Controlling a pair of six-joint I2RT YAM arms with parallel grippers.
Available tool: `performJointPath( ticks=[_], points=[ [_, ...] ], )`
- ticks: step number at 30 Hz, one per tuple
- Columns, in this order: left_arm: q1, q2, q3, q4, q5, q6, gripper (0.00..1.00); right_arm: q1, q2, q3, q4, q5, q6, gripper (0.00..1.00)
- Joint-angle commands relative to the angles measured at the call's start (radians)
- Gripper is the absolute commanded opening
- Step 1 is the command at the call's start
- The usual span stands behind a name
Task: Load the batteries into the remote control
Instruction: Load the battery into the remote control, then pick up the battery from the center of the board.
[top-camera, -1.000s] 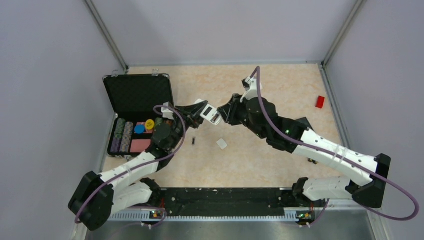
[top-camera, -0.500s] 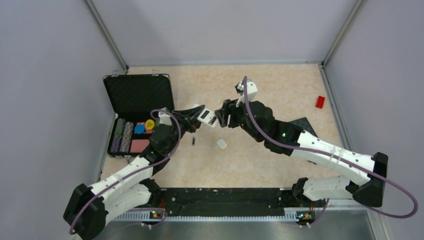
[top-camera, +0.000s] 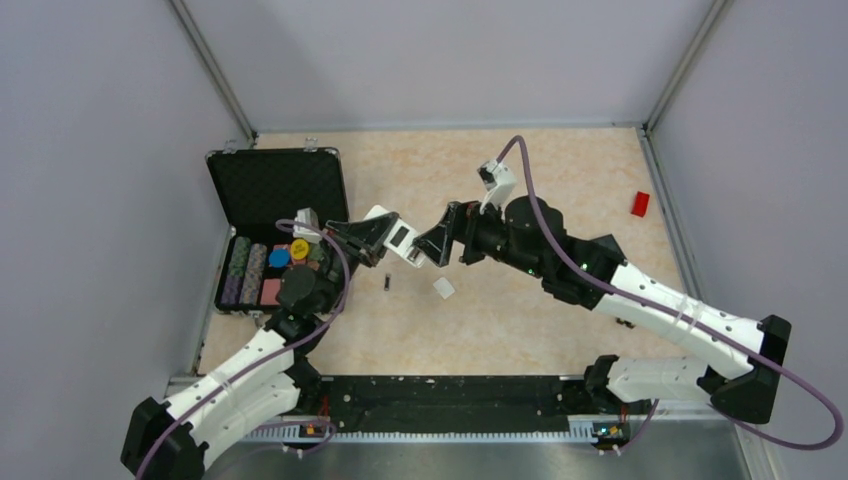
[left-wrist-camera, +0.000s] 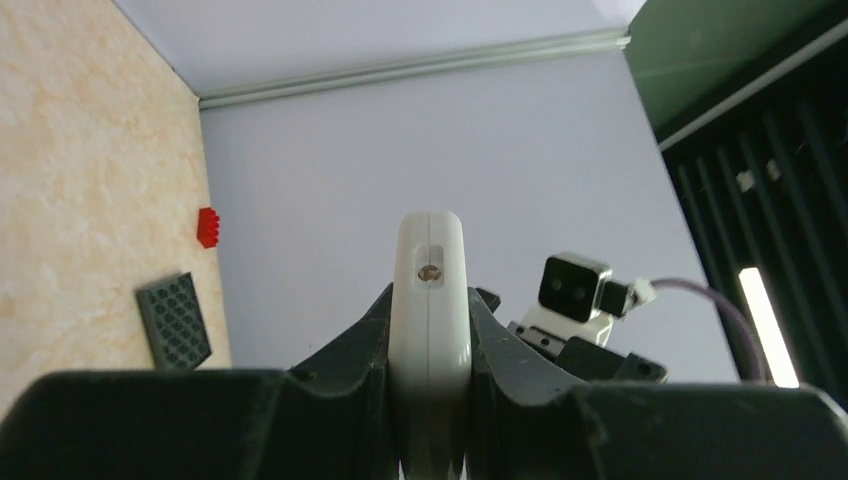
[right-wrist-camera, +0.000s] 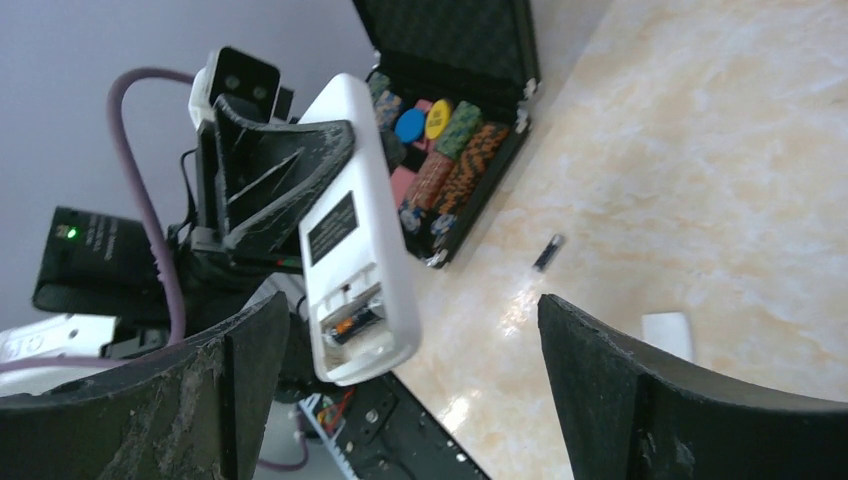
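My left gripper (top-camera: 375, 235) is shut on the white remote control (top-camera: 398, 238) and holds it above the table, back side up. The wrist view shows the remote (left-wrist-camera: 430, 320) edge-on between the jaws. Its battery compartment is open at the free end, with one dark battery (right-wrist-camera: 352, 322) lying inside. My right gripper (top-camera: 432, 245) stands wide open and empty at that end, its fingers (right-wrist-camera: 230, 390) apart from the remote (right-wrist-camera: 350, 230). A second battery (top-camera: 388, 284) lies on the table below. The small white cover (top-camera: 444, 288) lies just to its right.
An open black case (top-camera: 275, 215) of coloured chips sits at the left, close behind the left arm. A red block (top-camera: 640, 203) lies at the far right near the wall. A black textured pad (left-wrist-camera: 174, 320) lies on the table near it.
The right gripper's jaws have opened wide beside the remote's end. The left arm has carried the remote a little to the left, and the right gripper followed.
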Motion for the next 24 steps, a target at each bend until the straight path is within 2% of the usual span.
performJointPath(
  ticks=[1,5,8,12,16,19,24],
  points=[
    [0.004,-0.024,0.027,0.073,0.111,0.234,0.0,-0.008,-0.044,0.036,0.04,-0.16,0.055,0.91],
    [0.003,-0.088,0.051,-0.029,0.149,0.361,0.0,-0.008,-0.081,0.013,0.028,-0.139,0.091,0.89],
    [0.004,-0.171,0.096,-0.249,0.111,0.464,0.0,-0.014,-0.092,0.012,-0.008,-0.09,0.123,0.84],
    [0.004,-0.3,0.147,-0.532,0.003,0.584,0.0,-0.018,-0.02,0.044,-0.102,-0.016,0.16,0.7],
    [0.004,-0.399,0.243,-0.815,-0.131,0.696,0.0,-0.019,0.144,0.067,-0.166,0.023,0.205,0.6],
    [0.004,-0.438,0.332,-0.999,-0.25,0.752,0.0,0.001,0.317,0.111,-0.187,0.055,0.225,0.57],
    [0.004,-0.499,0.44,-1.183,-0.406,0.813,0.0,0.06,0.613,0.281,-0.242,0.126,0.187,0.53]
  ],
)
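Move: The loose battery lies on the table about 8 cm ahead of the right hand, 9 cm to its left and 30 cm below; the white battery cover stands 12 cm to the right of that battery and about 1 cm nearer. The remote, held in the left gripper, has its middle some 5 cm left and 3 cm ahead of the right hand, about level. From the left hand the battery is about 4 cm ahead, 3 cm left and 30 cm down. Back the open right gripper a couple of centimetres off the remote, rising slightly, then swing it down fast towards the loose battery, about 17 cm lower with some left and forward, tipping the fingers down roughly 30 degrees and narrowing them partway. Meanwhile keep the remote gripped and carry it left and back out of the way, rolling the left hand's left side up and turning it counter-clockwise. ##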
